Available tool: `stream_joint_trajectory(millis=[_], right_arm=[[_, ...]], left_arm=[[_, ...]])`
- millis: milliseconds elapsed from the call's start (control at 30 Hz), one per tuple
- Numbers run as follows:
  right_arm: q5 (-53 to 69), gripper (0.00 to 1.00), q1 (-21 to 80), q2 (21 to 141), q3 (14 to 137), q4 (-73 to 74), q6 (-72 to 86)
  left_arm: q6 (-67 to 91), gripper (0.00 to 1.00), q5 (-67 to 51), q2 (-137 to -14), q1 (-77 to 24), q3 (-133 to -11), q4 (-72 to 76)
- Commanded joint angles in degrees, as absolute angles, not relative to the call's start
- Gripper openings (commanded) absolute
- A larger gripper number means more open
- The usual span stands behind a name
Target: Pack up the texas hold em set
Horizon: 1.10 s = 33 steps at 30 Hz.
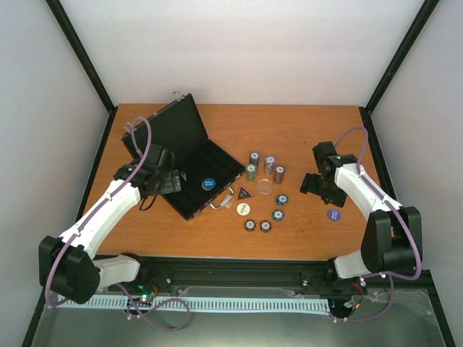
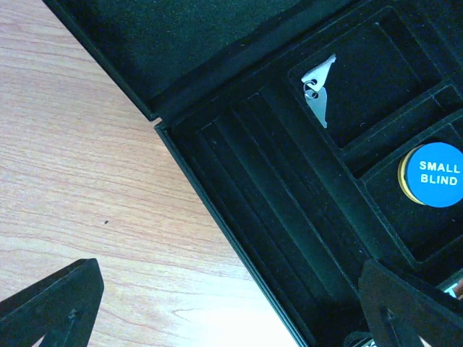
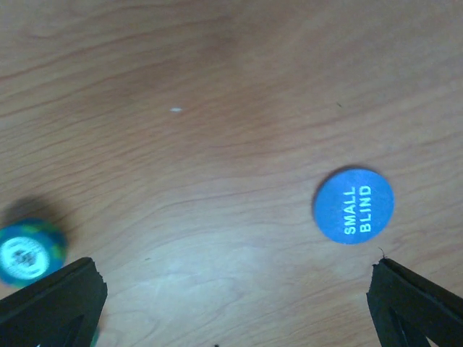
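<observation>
The black case (image 1: 189, 148) lies open at the table's left, its lid tilted back. In its tray (image 2: 289, 217) sit a blue "SMALL BLIND" disc (image 2: 433, 174) and a pair of small keys (image 2: 318, 94). My left gripper (image 2: 231, 318) hangs open over the tray's left rim, holding nothing. Several striped chip stacks (image 1: 265, 167), single chips (image 1: 265, 226), a dark triangular token (image 1: 244, 193) and a white disc (image 1: 244, 209) lie mid-table. A second blue "SMALL BLIND" disc (image 3: 354, 205) lies on the wood just ahead of my open, empty right gripper (image 3: 231, 311).
A clear round disc (image 1: 265, 187) lies among the chips. One teal chip (image 3: 27, 251) rests beside my right gripper's left finger (image 3: 51, 303). Black frame posts stand at the table's back corners, and white walls close in the sides.
</observation>
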State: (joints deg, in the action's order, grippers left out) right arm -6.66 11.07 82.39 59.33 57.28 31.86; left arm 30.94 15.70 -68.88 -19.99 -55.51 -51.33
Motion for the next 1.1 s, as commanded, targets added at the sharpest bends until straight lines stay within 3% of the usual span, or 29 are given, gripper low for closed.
stream_joint_trajectory(millis=[0, 633, 1067], right_arm=[[-4.05, 1.0, 5.28, 82.37, 54.34, 52.64, 36.46], [-1.52, 0.99, -8.19, 90.94, 47.08, 44.37, 32.14], [0.55, 0.73, -10.59, 89.82, 42.24, 41.66, 30.68]], left_arm=[[29.06, 1.0, 14.52, -69.53, -19.78, -55.2, -49.3], [29.57, 1.0, 13.7, -73.49, -19.78, -54.29, -47.58], [29.14, 1.0, 14.13, -76.2, -19.73, -55.65, -47.55]])
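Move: The blue small blind button lies flat on the table about 8 cm to the right hand's right, 3 cm nearer the base and 9 cm below. On the other side stand two short chip stacks: one about 11 cm to that hand's left and 3 cm farther out, the other 13 cm left and 3 cm back. From the left hand, the button is nearly 60 cm to the right, about 4 cm back and 14 cm below. The small blind button is approached by the right hand, which sinks about 8 cm to the table while going as far right and a little back, turning some 20 degrees clockwise; its fingers come down around the button and start to close, still clear of its rim. The left hand, open and empty, lowers about 4 cm at the case's left side, its fingers tipping slightly back towards the base. ##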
